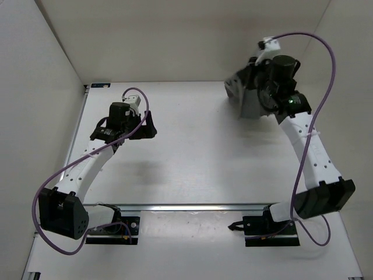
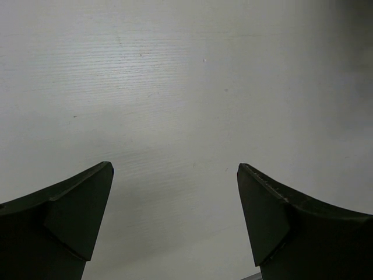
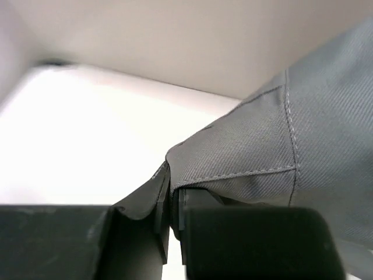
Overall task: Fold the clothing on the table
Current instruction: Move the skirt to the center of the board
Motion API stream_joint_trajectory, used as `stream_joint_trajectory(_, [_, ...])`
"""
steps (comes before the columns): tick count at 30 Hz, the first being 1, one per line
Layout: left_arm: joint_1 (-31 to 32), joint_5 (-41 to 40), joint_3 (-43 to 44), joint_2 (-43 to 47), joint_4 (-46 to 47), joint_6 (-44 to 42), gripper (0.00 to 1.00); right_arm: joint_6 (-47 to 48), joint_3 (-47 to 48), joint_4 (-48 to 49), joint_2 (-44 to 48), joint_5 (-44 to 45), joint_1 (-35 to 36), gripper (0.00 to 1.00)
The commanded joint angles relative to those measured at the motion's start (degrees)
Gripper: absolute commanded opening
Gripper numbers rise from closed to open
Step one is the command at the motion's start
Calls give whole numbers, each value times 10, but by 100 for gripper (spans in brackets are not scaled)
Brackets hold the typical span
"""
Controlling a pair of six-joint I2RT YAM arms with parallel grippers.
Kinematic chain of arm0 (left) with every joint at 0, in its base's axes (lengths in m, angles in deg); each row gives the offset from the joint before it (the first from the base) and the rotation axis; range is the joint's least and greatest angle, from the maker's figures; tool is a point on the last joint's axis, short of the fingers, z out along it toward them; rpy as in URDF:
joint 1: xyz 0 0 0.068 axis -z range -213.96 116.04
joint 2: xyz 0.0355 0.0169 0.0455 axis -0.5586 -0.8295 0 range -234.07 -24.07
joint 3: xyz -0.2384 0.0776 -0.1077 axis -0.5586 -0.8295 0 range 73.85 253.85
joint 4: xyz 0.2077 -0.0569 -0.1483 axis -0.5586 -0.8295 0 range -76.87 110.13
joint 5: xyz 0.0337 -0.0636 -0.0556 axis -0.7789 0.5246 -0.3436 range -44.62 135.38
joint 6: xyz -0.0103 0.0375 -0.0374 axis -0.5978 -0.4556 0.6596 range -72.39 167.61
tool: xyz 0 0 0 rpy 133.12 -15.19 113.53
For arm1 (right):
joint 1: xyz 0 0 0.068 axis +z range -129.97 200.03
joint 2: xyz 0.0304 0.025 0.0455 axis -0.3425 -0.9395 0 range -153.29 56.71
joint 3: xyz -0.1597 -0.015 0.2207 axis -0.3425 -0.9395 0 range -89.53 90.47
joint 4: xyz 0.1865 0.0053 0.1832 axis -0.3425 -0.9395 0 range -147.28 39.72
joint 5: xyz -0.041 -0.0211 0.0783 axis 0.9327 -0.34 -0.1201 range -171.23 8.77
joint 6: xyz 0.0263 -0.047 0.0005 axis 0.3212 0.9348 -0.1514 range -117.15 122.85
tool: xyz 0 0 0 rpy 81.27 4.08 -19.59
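The grey clothing [image 1: 247, 105] hangs from my right gripper above the far right of the table [image 1: 192, 157], partly hidden under my right wrist. In the right wrist view a stitched hem corner of the clothing [image 3: 280, 146] is pinched between the fingers of my right gripper [image 3: 173, 192], which is shut on it, with the bright table [image 3: 76, 134] below. My left gripper [image 1: 125, 135] hovers over the left part of the table, far from the garment. Seen from its own wrist, the left gripper [image 2: 175, 169] is open with only bare table [image 2: 175, 87] between its fingers.
White walls close in the table at the back [image 1: 175, 35] and on both sides. A metal rail [image 1: 192, 207] runs across the near edge between the two arm bases. Purple cables [image 1: 332, 70] loop off both arms.
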State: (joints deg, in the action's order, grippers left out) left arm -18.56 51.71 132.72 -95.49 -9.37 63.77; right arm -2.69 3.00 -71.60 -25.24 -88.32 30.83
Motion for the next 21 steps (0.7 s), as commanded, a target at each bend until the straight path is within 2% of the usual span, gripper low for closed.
stream_joint_trajectory(1, [-16, 21, 23, 22, 9, 17, 98, 14, -51, 44, 50, -112, 72, 0])
stream_joint_trajectory(6, [-23, 25, 24, 37, 8, 20, 98, -21, -276, -4, 86, -139, 92, 1])
stream_joint_trajectory(7, [-24, 25, 22, 41, 9, 17, 99, -21, -299, -20, 94, -143, 91, 10])
stream_joint_trajectory(8, [-26, 27, 20, 44, 12, 19, 98, -23, -344, -40, 100, -144, 93, 31])
stream_joint_trajectory(9, [-28, 30, 16, 47, 10, 19, 98, -18, -373, -52, 110, -150, 91, 41])
stream_joint_trajectory(10, [-26, 34, 13, 49, 12, 19, 99, -16, -387, -70, 123, -144, 89, 57])
stream_joint_trajectory(11, [-27, 38, 8, 48, 15, 20, 99, -18, -402, -84, 145, -144, 84, 67])
stream_joint_trajectory(12, [-25, 43, 7, 47, 18, 22, 98, -16, -415, -84, 153, -148, 75, 71])
stream_joint_trajectory(14, [-20, 54, 1, 41, 32, 26, 99, -18, -416, -77, 202, -153, 35, 88])
stream_joint_trajectory(16, [-13, 77, -8, 37, 50, 29, 99, -36, -416, -64, 224, -183, -12, 93])
stream_joint_trajectory(18, [-8, 78, -6, 15, 67, 30, 98, -48, -411, -49, 233, -209, -60, 94])
stream_joint_trajectory(21, [-5, 65, 17, -35, 89, 36, 99, -63, -410, -41, 220, -192, -62, 93])
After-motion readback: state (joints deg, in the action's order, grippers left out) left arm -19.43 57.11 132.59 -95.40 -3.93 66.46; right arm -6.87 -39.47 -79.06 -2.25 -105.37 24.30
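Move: The right hand holds the skirt high by its edge, with the bulk hanging roughly straight below, about 15 cm down and a couple to the left. The centre of the board lies some 15 cm back, 16 cm left and 38 cm below this hand. From the idle, open left hand that centre is about 18 cm right, 4 cm back and 17 cm down. The right hand sweeps the skirt left, back and some 28 cm down, opens to release it, then lifts rightward. ##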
